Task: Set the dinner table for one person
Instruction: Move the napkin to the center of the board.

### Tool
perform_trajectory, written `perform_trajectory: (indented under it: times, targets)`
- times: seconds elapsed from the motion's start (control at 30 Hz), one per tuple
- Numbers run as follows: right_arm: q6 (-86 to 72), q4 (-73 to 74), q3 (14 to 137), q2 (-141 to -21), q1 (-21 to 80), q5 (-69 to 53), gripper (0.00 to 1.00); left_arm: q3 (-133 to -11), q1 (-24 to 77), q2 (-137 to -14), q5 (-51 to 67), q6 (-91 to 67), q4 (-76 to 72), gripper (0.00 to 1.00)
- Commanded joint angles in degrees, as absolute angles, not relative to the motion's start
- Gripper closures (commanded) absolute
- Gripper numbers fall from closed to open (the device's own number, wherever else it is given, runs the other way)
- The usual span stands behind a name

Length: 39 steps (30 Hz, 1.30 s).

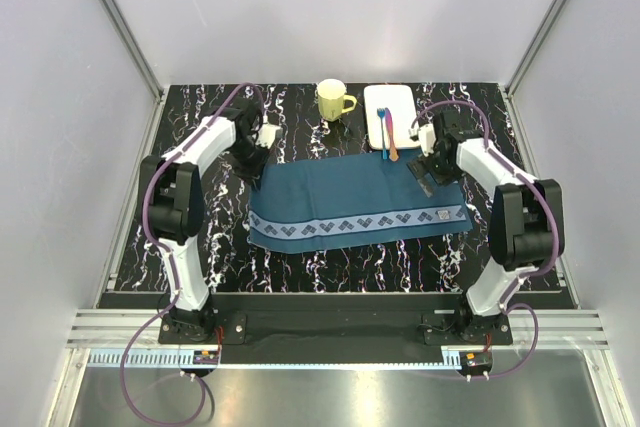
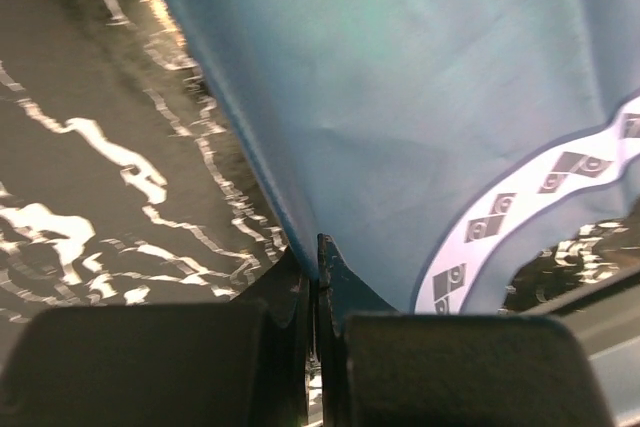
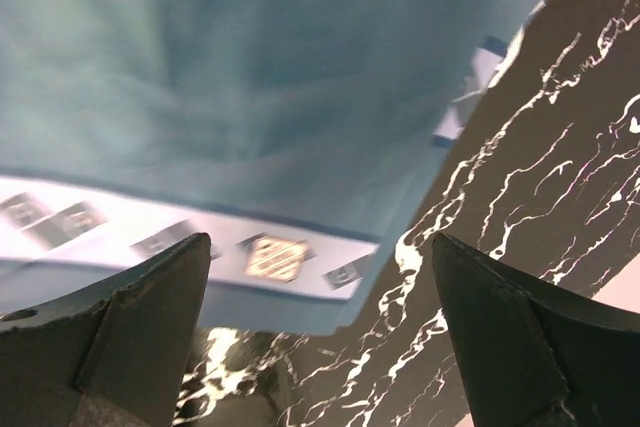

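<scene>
The dinner table (image 1: 330, 257) is a black tabletop with white veins. A dark blue placemat (image 1: 355, 202) with a patterned pale border lies spread in its middle. My left gripper (image 1: 256, 169) is at the placemat's far left corner. In the left wrist view my left gripper (image 2: 318, 247) is shut, with the placemat (image 2: 420, 97) edge pinched between its jaws. My right gripper (image 1: 430, 173) hovers over the far right corner. In the right wrist view my right gripper (image 3: 320, 267) stands wide open above the placemat (image 3: 250, 77) corner, holding nothing.
A yellow mug (image 1: 333, 100) stands at the back, handle to the right. Next to it is a white rectangular plate (image 1: 392, 102) with a blue utensil (image 1: 382, 132) and an orange one (image 1: 392, 139) across its near edge. White walls enclose the table's sides and back.
</scene>
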<state>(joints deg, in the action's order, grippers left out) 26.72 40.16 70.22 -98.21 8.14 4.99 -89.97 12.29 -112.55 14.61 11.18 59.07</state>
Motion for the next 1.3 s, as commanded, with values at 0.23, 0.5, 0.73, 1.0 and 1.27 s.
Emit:
perform_trajectory:
  times: [0.23, 0.5, 0.73, 1.0, 1.27]
  targets:
    - [24.61, 34.11, 79.71, -108.89, 1.93, 5.09, 0.02, -92.9, 11.69, -108.54, 5.45, 18.98, 60.21, 1.0]
    - [22.15, 31.47, 87.71, -114.78, 0.53, 7.91, 0.02, -96.06, 11.69, -111.18, 1.76, 21.27, 60.21, 1.0]
    - [20.3, 29.8, 92.89, -120.13, 0.26, 11.95, 0.02, -97.56, 11.69, -112.41, 0.18, 22.5, 60.29, 0.91]
    - [17.93, 29.8, 96.42, -123.22, 0.35, 11.08, 0.02, -97.47, 11.69, -112.41, 0.18, 22.85, 60.56, 0.7]
    - [17.58, 29.79, 96.42, -121.64, 0.35, 9.93, 0.03, -96.34, 11.69, -111.8, -1.76, 21.62, 55.83, 0.72]
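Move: The napkin's left edge is pinched in the left fingers, held a few cm up; the bare table it is to be laid on lies about 3 cm ahead, 5 cm left and 5 cm below. The napkin's middle is some 22 cm right of that hand and 5 cm back, the mug 19 cm ahead and 15 cm right. From the right hand, empty and wide open over the napkin's right end, the plate is roughly 18 cm ahead and 12 cm left, the knife about 12 cm ahead and 12 cm left. The left hand draws the pinched edge left and then forward, about 5 cm left and 3 cm forward with a 2 cm rise, its wrist rolling some 15 degrees so the fingertips swing left, and then parts its fingers partway and lets the napkin go. Meanwhile the right hand, jaws staying wide open, travels about 13 cm forward and 5 cm to the right while sinking 3 cm and turning clockwise, off the napkin to the bare table just right of the plate, where it stops. ##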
